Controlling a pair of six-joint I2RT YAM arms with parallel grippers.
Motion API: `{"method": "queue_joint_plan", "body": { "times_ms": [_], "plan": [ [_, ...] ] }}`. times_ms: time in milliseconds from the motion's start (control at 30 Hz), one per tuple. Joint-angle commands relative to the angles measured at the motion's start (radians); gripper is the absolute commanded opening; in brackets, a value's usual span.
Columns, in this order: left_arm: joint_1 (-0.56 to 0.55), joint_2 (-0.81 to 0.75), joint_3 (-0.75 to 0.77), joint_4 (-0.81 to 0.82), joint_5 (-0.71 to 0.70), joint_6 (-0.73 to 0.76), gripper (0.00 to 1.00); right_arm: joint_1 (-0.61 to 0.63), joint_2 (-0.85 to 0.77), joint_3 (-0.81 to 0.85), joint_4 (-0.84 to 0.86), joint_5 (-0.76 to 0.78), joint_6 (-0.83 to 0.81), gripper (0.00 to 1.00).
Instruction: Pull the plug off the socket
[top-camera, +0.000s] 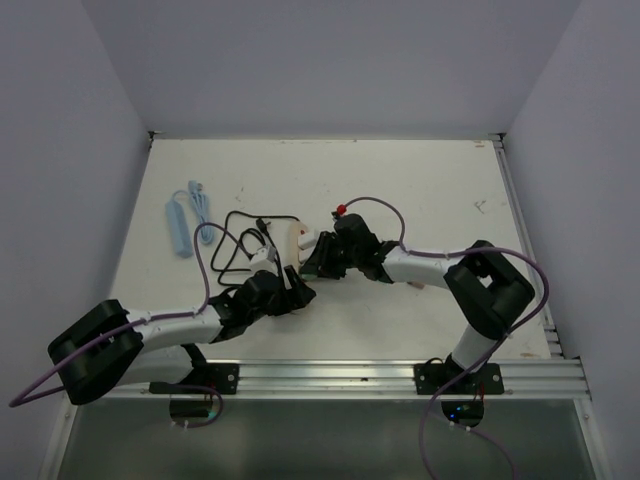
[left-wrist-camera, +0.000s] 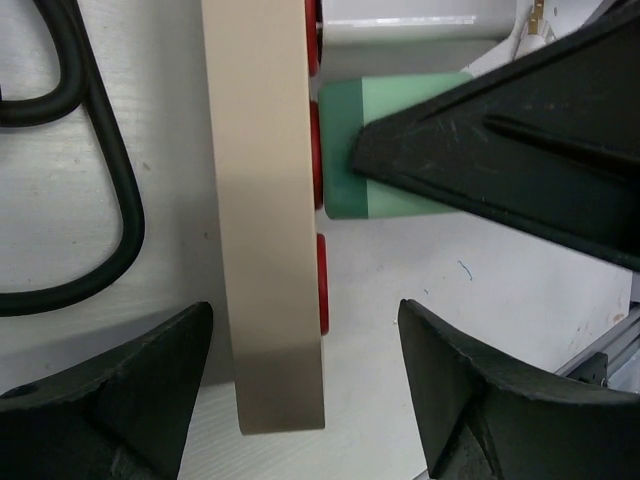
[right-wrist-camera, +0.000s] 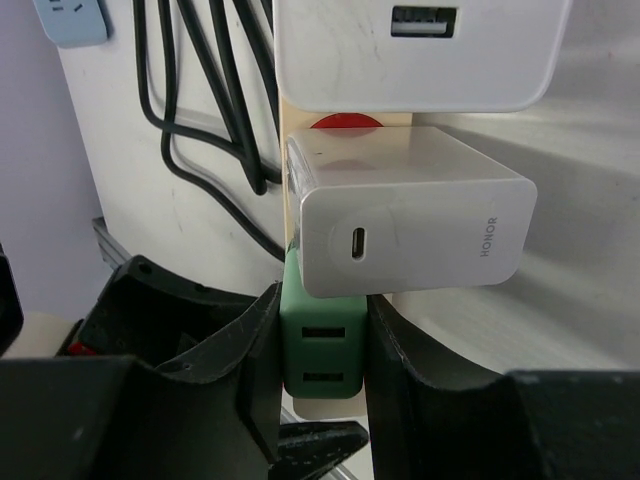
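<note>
The socket (top-camera: 285, 245) is a long beige strip (left-wrist-camera: 265, 200) with red marks along one side. A green plug (right-wrist-camera: 322, 360) sits in it near its end, under a white charger (right-wrist-camera: 410, 220). My right gripper (right-wrist-camera: 322, 310) is shut on the green plug (left-wrist-camera: 345, 150), one finger pressed on each side. My left gripper (left-wrist-camera: 305, 320) is open and straddles the strip's near end, with neither finger touching it. In the top view the two grippers meet at the strip, left (top-camera: 297, 293) and right (top-camera: 322, 262).
A second white charger (right-wrist-camera: 420, 50) sits in the strip further along. The strip's black cord (left-wrist-camera: 110, 180) loops on the table beside it (top-camera: 235, 245). A light blue power strip (top-camera: 178, 225) lies at the far left. An aluminium rail (top-camera: 340, 378) runs along the near edge.
</note>
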Motion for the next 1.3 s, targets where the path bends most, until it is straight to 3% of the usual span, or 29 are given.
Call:
{"method": "queue_joint_plan", "body": {
  "times_ms": [0,233,533,733,933,1267],
  "plan": [
    [-0.002,0.027,0.017,-0.091,-0.040,0.030,0.79,0.031,-0.074,-0.031,0.034,-0.006,0.020,0.00],
    [-0.002,0.087,0.040,-0.066,-0.026,0.030,0.73,0.063,-0.124,-0.067,0.056,0.006,0.063,0.00],
    [0.000,0.122,0.006,-0.027,0.011,0.023,0.59,0.064,-0.144,-0.071,0.051,0.024,0.077,0.00],
    [-0.002,0.122,-0.006,-0.025,0.013,0.018,0.36,0.066,-0.141,-0.068,0.063,0.018,0.094,0.00],
    [0.000,0.122,-0.006,-0.034,0.014,0.015,0.01,0.061,-0.160,-0.062,0.040,0.024,0.094,0.00],
    [0.009,0.144,-0.006,-0.129,-0.027,-0.062,0.00,0.032,-0.250,-0.100,0.034,0.027,0.120,0.00]
  ]
}}
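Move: The socket's near end already reaches back between the left hand's open fingers; its middle lies about 7 cm ahead of that hand, 1 cm to its left and 2 cm below. The green plug is some 5 cm ahead and 3 cm right of it, 2 cm lower; the black cable lies around 12 cm ahead and 12 cm left. The right hand already holds the green plug, with the socket's middle about 3 cm ahead and 3 cm left, the Honor charger 4 cm straight ahead and the big charger 8 cm. Back towards the base by about 3 cm, the right hand draws the socket by the green plug, which it keeps pinched, and then nearly stands. The left hand sinks roughly 1.5 cm, shifting slightly right, and closes its fingers from wide open across the sides of the socket near its near end. At the very end both hands edge rightward together. ##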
